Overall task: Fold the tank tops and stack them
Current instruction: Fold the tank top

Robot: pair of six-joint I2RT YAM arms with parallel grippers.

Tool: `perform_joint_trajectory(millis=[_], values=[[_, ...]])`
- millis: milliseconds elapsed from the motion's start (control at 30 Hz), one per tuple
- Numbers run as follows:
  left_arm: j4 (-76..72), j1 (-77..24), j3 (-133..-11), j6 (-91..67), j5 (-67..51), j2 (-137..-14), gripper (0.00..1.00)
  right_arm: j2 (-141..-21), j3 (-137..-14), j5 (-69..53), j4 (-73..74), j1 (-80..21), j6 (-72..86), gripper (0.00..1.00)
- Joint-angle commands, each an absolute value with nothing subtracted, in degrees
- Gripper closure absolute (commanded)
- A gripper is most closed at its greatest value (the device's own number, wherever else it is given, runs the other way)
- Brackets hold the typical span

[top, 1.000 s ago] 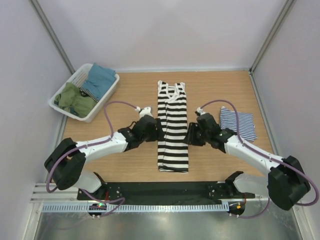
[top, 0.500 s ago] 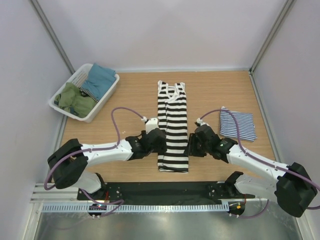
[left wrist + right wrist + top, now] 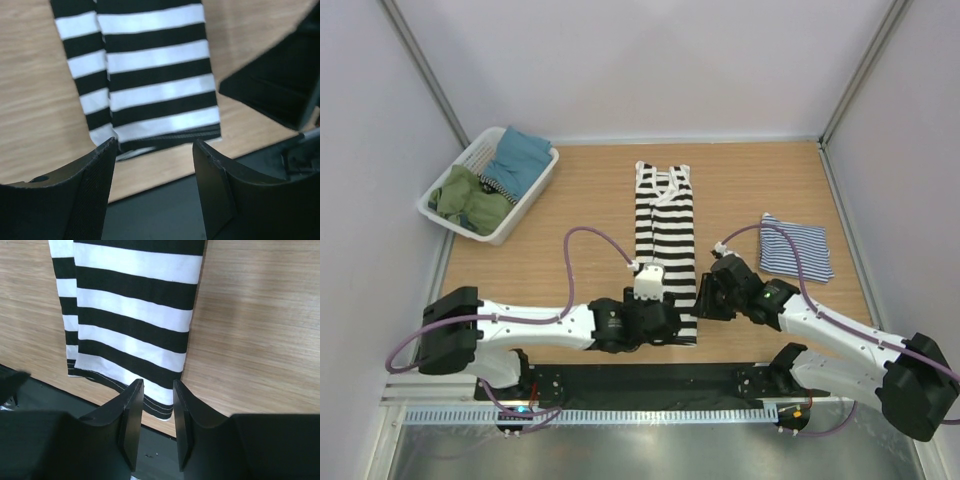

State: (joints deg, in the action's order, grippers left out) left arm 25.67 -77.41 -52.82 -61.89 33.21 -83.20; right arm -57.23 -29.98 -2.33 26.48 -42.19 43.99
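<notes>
The broad black-and-white striped tank top (image 3: 665, 235) lies folded into a long strip down the table's middle, with its hem nearest me. My left gripper (image 3: 660, 325) hovers at that hem, open with nothing between its fingers (image 3: 97, 190). The striped cloth (image 3: 160, 85) lies just beyond the tips. My right gripper (image 3: 703, 297) sits by the hem's right corner. Its jaws stand narrowly open and empty just above the corner of the tank top (image 3: 135, 325). The thin navy-and-white striped tank top (image 3: 795, 247) lies folded at the right.
A white slatted basket (image 3: 532, 195) holding green and teal clothes stands at the back left. The black base plate (image 3: 650, 380) runs along the near table edge just in front of the hem. Walls close in the table on three sides.
My left arm has swung from the strip's left side round to its near hem. The right gripper has slid nearer along the right edge toward the hem corner. The tank tops have not moved.
</notes>
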Motion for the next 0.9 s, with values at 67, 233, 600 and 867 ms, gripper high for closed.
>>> perform_joint_trajectory(millis=[67, 233, 600, 867], values=[[33.9, -84.2, -56.1, -72.1, 38.8, -85.1, 0.37, -56.1, -30.1, -3.0, 28.0, -42.7, 44.9, 0.64], [33.3, -84.8, -56.5, -71.6, 38.9, -87.0, 0.41, -56.2, -29.3, -2.9, 26.6, -42.7, 44.9, 0.64], [15.3, -67.2, -53.4, -57.0, 24.9, -84.0, 0.41, -56.5, -30.2, -2.7, 25.8, -42.6, 44.9, 0.64], [6.9, -47.0, -51.9, -51.8, 11.0, -82.4, 0.4, -56.1, -29.8, -2.8, 25.7, -42.6, 45.4, 0.64]])
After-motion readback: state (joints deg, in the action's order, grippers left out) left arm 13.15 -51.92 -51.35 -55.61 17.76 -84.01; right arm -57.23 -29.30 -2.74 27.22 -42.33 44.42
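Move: The striped tank top being folded lies lengthwise under the left hand, its middle about 14 cm ahead, level sideways and some 9 cm below, with its near hem about 6 cm back from the hand. The folded tank top is about 28 cm to the right and 14 cm ahead; the basket is some 40 cm left and 29 cm ahead. From the idle right hand, the tank top's middle is about 12 cm ahead, 7 cm left and 6 cm lower. The left hand, open and empty, first eases about 4 cm back towards the near hem while dipping a little, then turns round and sweeps some 16 cm forward and about 4 cm left, above the tank top towards its middle. It swings about 10 degrees counter-clockwise and rolls its left side down about as much, the fingers staying open and ending over the left-hand layer of the lower half without visible contact. ##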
